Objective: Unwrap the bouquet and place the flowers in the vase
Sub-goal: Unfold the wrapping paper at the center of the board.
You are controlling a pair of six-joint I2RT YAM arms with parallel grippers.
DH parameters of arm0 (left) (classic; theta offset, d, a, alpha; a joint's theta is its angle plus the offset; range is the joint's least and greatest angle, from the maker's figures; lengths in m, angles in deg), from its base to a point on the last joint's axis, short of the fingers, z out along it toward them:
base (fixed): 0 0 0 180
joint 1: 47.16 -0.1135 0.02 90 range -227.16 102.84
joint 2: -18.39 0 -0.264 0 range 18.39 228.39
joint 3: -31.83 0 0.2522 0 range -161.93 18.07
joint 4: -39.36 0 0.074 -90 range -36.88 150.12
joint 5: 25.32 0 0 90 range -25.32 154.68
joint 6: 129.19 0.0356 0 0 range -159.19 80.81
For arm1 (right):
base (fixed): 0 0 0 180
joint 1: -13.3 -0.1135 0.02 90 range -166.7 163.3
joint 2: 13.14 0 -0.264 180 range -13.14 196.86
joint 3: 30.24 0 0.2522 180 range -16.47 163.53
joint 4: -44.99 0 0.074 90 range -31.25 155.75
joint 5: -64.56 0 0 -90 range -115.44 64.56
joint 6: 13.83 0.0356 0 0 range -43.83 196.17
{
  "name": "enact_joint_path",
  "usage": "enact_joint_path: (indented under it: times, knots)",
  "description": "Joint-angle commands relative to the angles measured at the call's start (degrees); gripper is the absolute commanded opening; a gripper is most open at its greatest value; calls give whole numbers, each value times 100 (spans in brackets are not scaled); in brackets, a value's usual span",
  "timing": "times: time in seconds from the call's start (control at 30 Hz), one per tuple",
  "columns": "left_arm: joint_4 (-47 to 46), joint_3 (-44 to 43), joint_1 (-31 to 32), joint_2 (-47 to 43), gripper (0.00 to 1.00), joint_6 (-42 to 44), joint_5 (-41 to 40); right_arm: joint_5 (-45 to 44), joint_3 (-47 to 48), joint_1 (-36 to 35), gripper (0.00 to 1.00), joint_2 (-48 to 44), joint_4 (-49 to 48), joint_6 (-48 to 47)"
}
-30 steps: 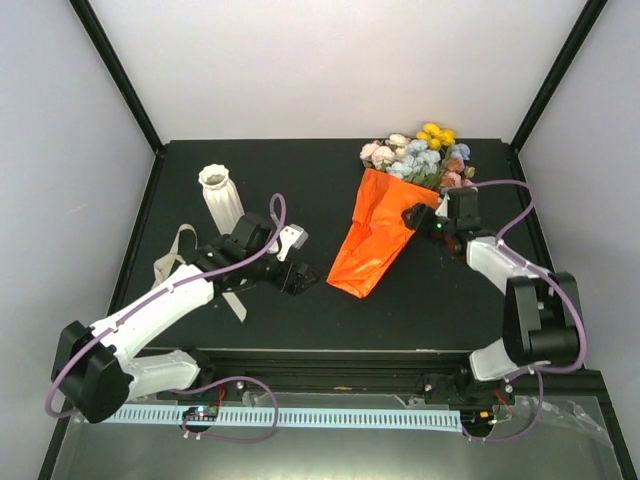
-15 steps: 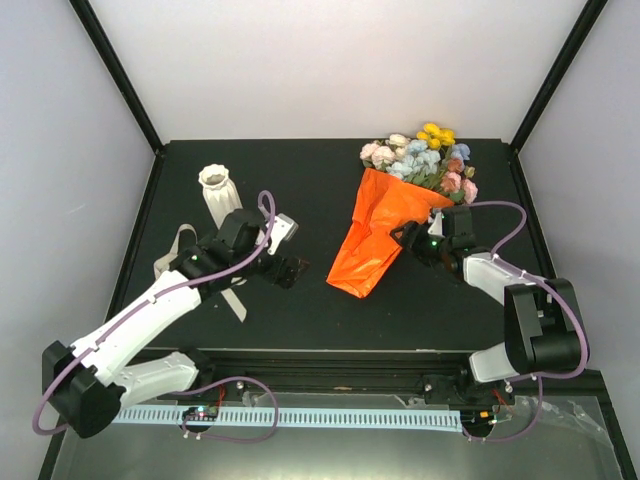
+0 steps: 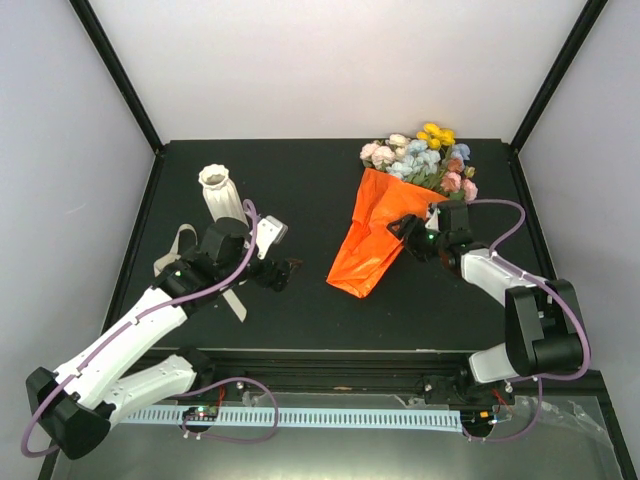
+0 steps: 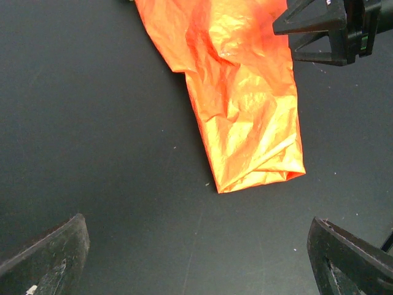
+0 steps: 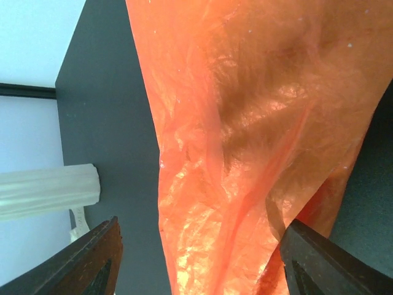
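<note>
The bouquet lies on the black table, its orange paper (image 3: 372, 238) tapering toward the front and the flowers (image 3: 420, 155) fanning out at the back. In the right wrist view the orange paper (image 5: 258, 123) fills the space ahead. My right gripper (image 3: 408, 230) is open at the wrap's right edge, and the paper lies between its two fingers (image 5: 92, 258). My left gripper (image 3: 281, 272) is open wide and empty, well above bare table left of the paper's narrow end (image 4: 258, 172). The ribbed off-white vase (image 3: 222, 195) stands at the back left, behind the left arm.
A cream ribbon (image 3: 180, 252) lies on the table under the left arm, near the vase. The table's black frame posts rise at both back corners. The vase's base (image 5: 49, 190) shows at the left of the right wrist view.
My left gripper has drawn back to the left, away from the paper, and its jaws have widened. My right gripper has slid left and lower onto the wrap's right edge.
</note>
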Motion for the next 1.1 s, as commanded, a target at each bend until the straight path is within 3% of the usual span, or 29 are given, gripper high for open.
enact_joint_path:
  times: [0.0,0.17,0.4,0.83,1.07]
  knots:
    - [-87,-20,23,-73,99,91,-77,-104,-92,-44,72,105,-408,559]
    - [-104,-12,24,-127,99,107,-81,106,-86,-125,72,167,-1192,713]
    - [-125,-2,30,-88,99,65,-287,416,569,-538,69,422,-1526,301]
    - [-101,49,30,-164,99,183,-238,348,2544,-1648,69,1910,-1279,6]
    - [-106,38,29,-138,97,223,-208,544,3074,-1710,72,1976,-210,-733]
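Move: The right hand is already at the wrapping paper, whose middle lies about 3 cm left, 1 cm back and 6 cm below. From that hand the flower heads are some 16 cm ahead, 5 cm right and a little lower. The vase stands roughly 38 cm to its left, about level with it. For the idle left hand, the wrapping paper is about 9 cm ahead, 21 cm right and 18 cm below. With one half-open finger against the wrapping paper's loose upper layer, the right hand carries that flap left across the sheet towards the vase, about 17 cm. It edges forward first, then sweeps left and rises some 8 cm before levelling off, ending over 5 cm farther forward. The wrist turns counter-clockwise about 20 degrees and the fingertips tilt up; the finger gap stays as it is. ##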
